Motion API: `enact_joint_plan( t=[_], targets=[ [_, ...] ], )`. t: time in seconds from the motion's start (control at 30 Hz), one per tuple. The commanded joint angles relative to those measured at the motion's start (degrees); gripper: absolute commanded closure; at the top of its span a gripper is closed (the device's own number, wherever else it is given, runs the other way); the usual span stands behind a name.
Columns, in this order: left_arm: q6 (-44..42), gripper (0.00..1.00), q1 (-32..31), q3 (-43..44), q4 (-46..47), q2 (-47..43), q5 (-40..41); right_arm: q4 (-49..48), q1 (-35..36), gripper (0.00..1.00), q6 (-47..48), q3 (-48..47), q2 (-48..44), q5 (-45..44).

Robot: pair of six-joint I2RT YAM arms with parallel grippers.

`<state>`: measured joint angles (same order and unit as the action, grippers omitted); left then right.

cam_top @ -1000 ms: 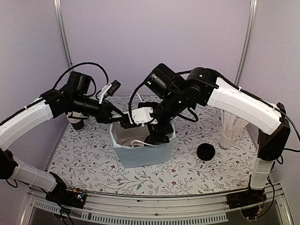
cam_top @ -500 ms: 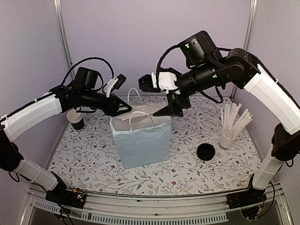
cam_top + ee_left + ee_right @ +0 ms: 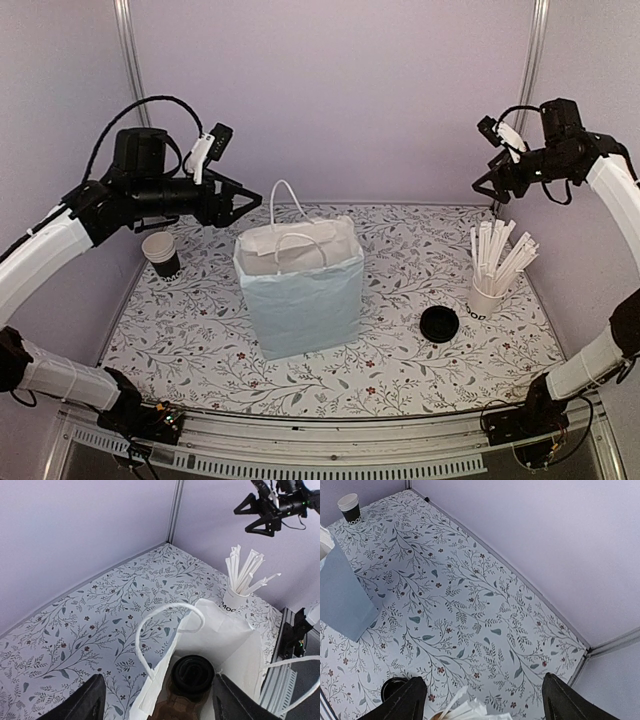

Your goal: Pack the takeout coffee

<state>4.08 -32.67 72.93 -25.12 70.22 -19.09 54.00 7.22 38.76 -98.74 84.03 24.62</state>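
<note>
The pale-blue paper bag (image 3: 302, 295) stands upright mid-table, its mouth open. Deep inside it, the left wrist view shows a takeout coffee with a round black lid (image 3: 196, 674) sitting in brown cardboard (image 3: 172, 707). My left gripper (image 3: 243, 206) hovers above and left of the bag, open, nothing between its fingers (image 3: 89, 701). My right gripper (image 3: 487, 186) is high at the far right, open and empty. A stack of small black-and-white cups (image 3: 162, 254), white inside and without a lid, stands at the left. A loose black lid (image 3: 439, 324) lies right of the bag.
A white cup of paper-wrapped straws (image 3: 494, 270) stands at the right, below my right gripper. The bag's white handles (image 3: 290, 215) stick up. Lilac walls close the table at the back and sides.
My right gripper came up out of the bag and swung far right and high. My left gripper let go of the bag's rim, opened and drew back left. The bag stands on its own.
</note>
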Motion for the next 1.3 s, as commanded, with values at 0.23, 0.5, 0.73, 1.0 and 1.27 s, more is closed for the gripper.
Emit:
enact_joint_plan(
  t=[0.23,0.5,0.73,1.0,1.27],
  targets=[
    [-0.3,0.22,3.2,0.2,0.0,-2.6,5.5,17.7,-5.4,0.24,10.0,14.3,-20.6,12.6],
    [3.2,0.23,3.3,-5.0,4.2,-4.2,3.9,19.6,-5.4,0.28,14.0,22.8,-24.0,-0.2],
    [3.2,0.23,3.3,-6.0,5.1,-3.9,3.1,20.1,-5.4,0.34,14.9,24.3,-23.6,-7.3],
    [3.2,0.24,3.3,-6.9,5.9,-3.6,1.7,20.9,-5.4,0.47,15.2,26.5,-23.2,-8.8],
    [4.0,0.25,3.3,-8.3,7.8,-3.5,-0.1,21.0,-5.4,0.81,14.6,26.6,-22.6,-8.6]
  ],
)
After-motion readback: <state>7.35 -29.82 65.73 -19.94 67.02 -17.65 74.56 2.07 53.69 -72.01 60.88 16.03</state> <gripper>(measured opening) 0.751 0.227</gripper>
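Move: Behind and below the right hand stand the paper-wrapped straws, their middle about 10 cm back, 5 cm to the right and 20 cm down. The straw cup holding them is some 8 cm back, 5 cm right and 30 cm below the hand. The black lid lies on the table about 9 cm to the left of that cup and 2 cm nearer the base. From the left hand the straws are roughly 55 cm to the right, about level ahead, 20 cm lower. Drawing back about 15 cm first, then sinking some 11 cm and easing 6 cm right, the right hand comes to the near side of the straws while its fingers tip down roughly 25 degrees. The wide-open fingers close most of the way around the outer end of one straw leaning towards them. The left hand, still open, shifts 2 cm left beside the bag. ##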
